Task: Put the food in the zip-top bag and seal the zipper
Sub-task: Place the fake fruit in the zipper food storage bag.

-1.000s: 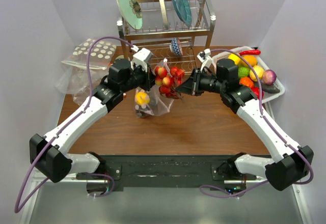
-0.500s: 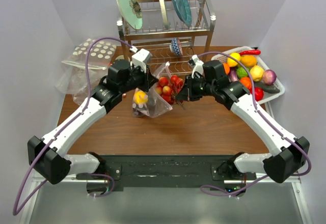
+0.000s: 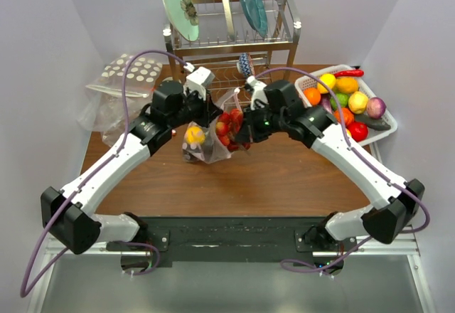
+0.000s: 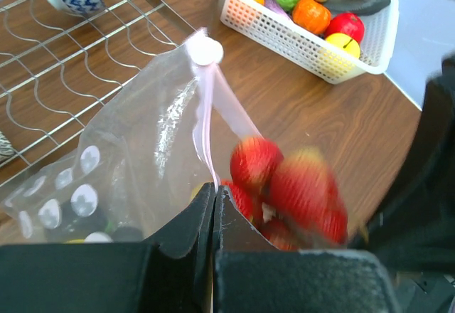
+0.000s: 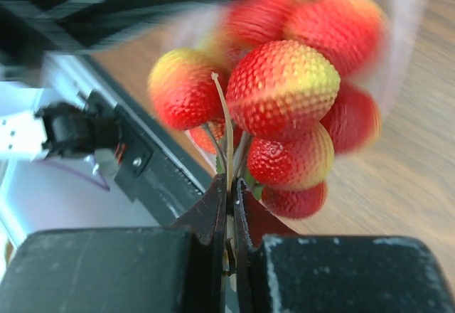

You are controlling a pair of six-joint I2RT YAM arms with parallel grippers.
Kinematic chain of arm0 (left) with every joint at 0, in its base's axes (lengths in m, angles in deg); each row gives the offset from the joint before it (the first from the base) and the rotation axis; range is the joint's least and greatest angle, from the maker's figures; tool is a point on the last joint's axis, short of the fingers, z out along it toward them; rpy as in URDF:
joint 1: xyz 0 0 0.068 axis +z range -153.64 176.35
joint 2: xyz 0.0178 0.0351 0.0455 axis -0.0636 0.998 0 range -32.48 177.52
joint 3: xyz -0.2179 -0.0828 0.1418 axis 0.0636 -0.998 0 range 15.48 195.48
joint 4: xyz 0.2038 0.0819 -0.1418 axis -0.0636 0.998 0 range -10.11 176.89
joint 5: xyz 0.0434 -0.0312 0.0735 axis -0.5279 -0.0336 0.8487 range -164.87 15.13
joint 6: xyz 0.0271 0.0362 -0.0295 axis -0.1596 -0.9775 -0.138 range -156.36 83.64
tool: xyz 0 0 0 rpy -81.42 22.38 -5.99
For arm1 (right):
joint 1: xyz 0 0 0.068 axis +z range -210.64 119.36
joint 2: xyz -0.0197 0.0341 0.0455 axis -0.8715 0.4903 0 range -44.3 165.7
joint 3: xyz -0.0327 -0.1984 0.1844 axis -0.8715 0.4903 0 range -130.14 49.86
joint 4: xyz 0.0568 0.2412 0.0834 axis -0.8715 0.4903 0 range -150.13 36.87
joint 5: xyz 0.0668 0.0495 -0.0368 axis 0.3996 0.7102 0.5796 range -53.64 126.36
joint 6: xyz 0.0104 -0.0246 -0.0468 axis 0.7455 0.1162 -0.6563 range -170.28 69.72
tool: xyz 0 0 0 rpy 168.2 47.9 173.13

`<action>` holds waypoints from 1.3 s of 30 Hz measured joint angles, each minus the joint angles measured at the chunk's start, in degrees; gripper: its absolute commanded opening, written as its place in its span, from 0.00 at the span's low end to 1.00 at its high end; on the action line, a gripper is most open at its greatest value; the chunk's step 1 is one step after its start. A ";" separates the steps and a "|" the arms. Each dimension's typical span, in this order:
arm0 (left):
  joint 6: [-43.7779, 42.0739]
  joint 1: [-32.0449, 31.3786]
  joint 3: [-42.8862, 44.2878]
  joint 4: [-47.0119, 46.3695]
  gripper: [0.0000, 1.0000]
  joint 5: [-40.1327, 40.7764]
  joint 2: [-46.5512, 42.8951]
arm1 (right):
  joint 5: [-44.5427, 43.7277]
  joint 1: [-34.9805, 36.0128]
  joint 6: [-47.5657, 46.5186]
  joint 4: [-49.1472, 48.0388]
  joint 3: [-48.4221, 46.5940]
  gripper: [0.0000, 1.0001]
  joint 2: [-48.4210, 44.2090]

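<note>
The see-through zip-top bag (image 3: 210, 149) hangs over the table with a yellow lemon (image 3: 193, 136) inside. My left gripper (image 3: 212, 114) (image 4: 214, 187) is shut on the bag's mouth edge, where the pale pink zipper (image 4: 206, 114) runs up to a white slider (image 4: 207, 51). My right gripper (image 3: 246, 127) (image 5: 231, 181) is shut on the stem of a red berry cluster (image 3: 229, 124) (image 5: 284, 92) (image 4: 284, 185). It holds the cluster at the bag's mouth, close beside the left fingers. More food lies in the white basket (image 3: 382, 132) (image 4: 306, 39) at the right.
A metal dish rack (image 3: 227, 39) with plates stands at the back, its wire shelf (image 4: 85, 64) right behind the bag. A crinkly polka-dot bag (image 3: 128, 78) lies at the back left. Bare wooden table (image 3: 284, 178) lies in front of the bag.
My right arm has swung left with the berry cluster, bringing it slightly lower at the bag's mouth. The left gripper has kept hold of the bag, which has shifted slightly.
</note>
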 measured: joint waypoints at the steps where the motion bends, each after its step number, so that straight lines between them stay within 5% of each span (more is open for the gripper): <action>1: 0.00 0.00 0.09 0.00 0.00 -0.46 0.52 | -0.15 1.38 -0.33 0.24 -1.27 0.00 1.11; 12: 0.04 0.00 0.09 -0.48 0.00 -4.33 1.14 | -5.57 3.87 -1.01 1.77 -4.74 0.00 10.78; 23: 0.85 0.00 0.09 -2.73 0.00 -11.23 0.07 | 2.71 -7.02 12.68 -21.03 11.50 0.00 4.85; 30: 1.77 0.00 0.09 -3.93 0.00 -14.47 0.50 | 10.99 -7.32 20.52 -34.58 12.57 0.00 5.22; 39: 1.88 0.04 0.11 -3.69 0.00 -14.88 1.40 | 15.23 -5.29 19.45 -35.69 11.19 0.01 10.71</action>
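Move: The bag's mouth, the right hand's goal, is about 8 cm ahead and 7 cm left of it, near its own height; the held strawberry bunch hangs 3 cm ahead, 6 cm left and 4 cm lower. The slider end is roughly 13 cm ahead, 3 cm left and 3 cm up. From the left hand, already pinching the rim, the mouth is some 6 cm right, 2 cm ahead and slightly lower. Still gripping the strawberry bunch by its stems, the right hand swings a little left, dips about 5 cm and reaches forward some 7 cm towards the slider end, then comes back up and drives left into the mouth by about 5 cm, its fingers tipping up towards level, and sinks again at the end. Meanwhile the left hand keeps its pinch on the rim and, after a small dip, draws it about 3 cm back and 3 cm right towards the bunch, turning some 15 degrees clockwise. ##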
